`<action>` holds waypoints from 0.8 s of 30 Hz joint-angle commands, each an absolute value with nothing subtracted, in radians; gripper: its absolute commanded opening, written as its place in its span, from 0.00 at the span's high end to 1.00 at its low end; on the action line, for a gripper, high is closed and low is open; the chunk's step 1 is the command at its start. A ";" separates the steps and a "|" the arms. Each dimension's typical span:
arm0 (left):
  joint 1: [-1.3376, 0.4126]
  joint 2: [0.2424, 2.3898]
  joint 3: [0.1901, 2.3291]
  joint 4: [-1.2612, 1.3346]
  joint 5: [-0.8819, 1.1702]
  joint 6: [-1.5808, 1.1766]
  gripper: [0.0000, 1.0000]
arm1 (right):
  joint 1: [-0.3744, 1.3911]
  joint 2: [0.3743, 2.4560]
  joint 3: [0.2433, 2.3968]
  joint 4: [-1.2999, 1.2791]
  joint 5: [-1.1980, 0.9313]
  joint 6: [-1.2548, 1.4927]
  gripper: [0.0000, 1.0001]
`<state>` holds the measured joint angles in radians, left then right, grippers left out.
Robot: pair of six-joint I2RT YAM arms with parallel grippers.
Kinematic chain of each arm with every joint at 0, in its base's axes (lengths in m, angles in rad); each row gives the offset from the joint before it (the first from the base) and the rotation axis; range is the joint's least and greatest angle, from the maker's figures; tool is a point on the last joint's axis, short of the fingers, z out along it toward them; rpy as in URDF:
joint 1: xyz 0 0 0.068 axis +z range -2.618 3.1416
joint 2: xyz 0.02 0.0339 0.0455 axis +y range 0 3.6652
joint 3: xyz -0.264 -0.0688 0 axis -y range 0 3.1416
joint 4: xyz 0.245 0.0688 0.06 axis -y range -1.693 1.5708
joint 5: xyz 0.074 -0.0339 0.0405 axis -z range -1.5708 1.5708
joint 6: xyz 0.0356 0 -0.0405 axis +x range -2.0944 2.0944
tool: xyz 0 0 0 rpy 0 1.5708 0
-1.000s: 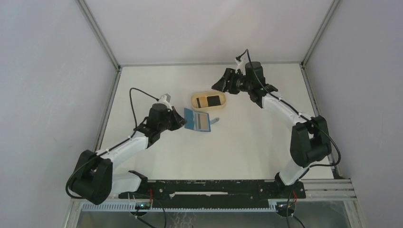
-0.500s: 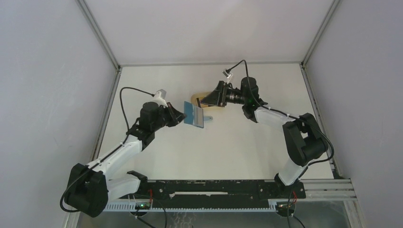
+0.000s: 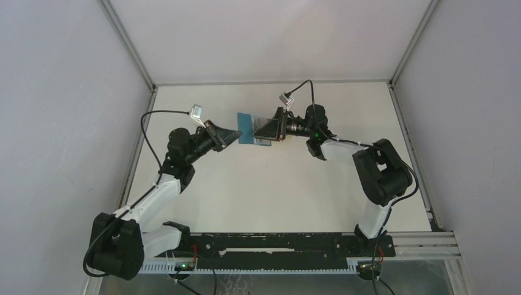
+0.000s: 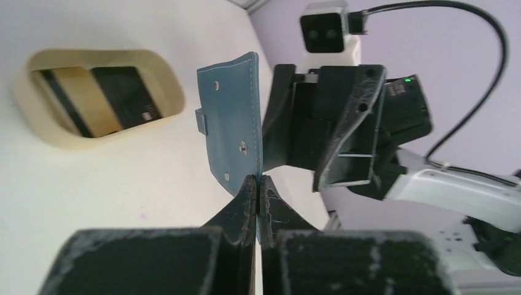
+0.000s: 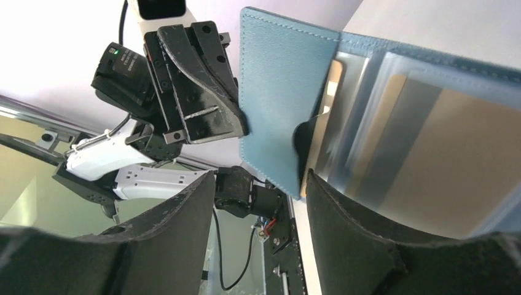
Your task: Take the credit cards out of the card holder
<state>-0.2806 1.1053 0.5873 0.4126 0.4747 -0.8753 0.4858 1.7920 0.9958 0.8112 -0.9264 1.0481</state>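
The teal-blue card holder [image 3: 247, 126] hangs open above the table, and my left gripper [image 4: 258, 180] is shut on its lower edge. Seen from the left wrist, its outer face [image 4: 233, 123] shows rivets and a small tab. In the right wrist view, the blue flap [image 5: 276, 98] and clear sleeves with a pale card [image 5: 399, 141] fill the upper right of the frame. My right gripper [image 5: 259, 178] is open, and the flap's lower corner sits between its fingertips. A black credit card [image 4: 126, 98] and a tan one with a dark stripe [image 4: 74, 107] lie in the tan tray [image 4: 92, 140].
The tan rounded tray sits on the white table behind the raised holder, and the holder and my right gripper mostly cover it in the top view. Both arms meet at the back middle of the table [image 3: 276, 184]. Grey walls enclose the workspace on three sides.
My left arm has lifted the holder off the table and carried it toward the back. My right gripper swung in from the right of the tray and now faces the holder closely.
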 commanded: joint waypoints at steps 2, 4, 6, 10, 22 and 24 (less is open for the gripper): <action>-0.265 1.165 0.548 0.766 0.663 -1.057 1.00 | 0.473 1.814 1.012 0.960 -0.937 1.106 0.36; -0.265 1.185 0.536 0.841 0.687 -1.101 1.00 | 0.467 1.814 1.012 0.973 -0.938 1.113 0.36; -0.265 1.198 0.531 0.888 0.704 -1.126 1.00 | 0.464 1.809 1.012 0.981 -0.937 1.117 0.37; -0.265 1.209 0.529 0.928 0.724 -1.146 1.00 | 0.454 1.799 1.012 0.984 -0.939 1.114 0.37; -0.266 1.224 0.518 1.005 0.752 -1.195 1.00 | 0.426 1.788 1.012 0.995 -0.937 1.112 0.38; -0.265 1.230 0.510 1.013 0.749 -1.196 1.00 | 0.427 1.779 1.012 0.999 -0.946 1.113 0.39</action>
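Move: The card poking out of the inner pocket of the card holder's cover lies about 3 cm left of the open right hand, 3 cm below and 1 cm ahead. The holder's clear-pocket half sits some 6 cm below that hand, 2 cm ahead and 2 cm to its right. The tray is on the table, about 17 cm ahead, 4 cm right and 20 cm down. From the left hand, already pinching the cover's edge, the card is about 4 cm right, 2 cm ahead and 3 cm below. The left hand keeps its pinch on the cover's edge and lifts the card holder about 4 cm, easing back and to the right while turning clockwise and rolling its right side up, some 20 degrees in all. The right hand, still open with its fingers pointing left, shifts about 2 cm forward, 2 cm right and 1 cm up, backing off a little from the cover while the card comes level with its finger gap from below. ##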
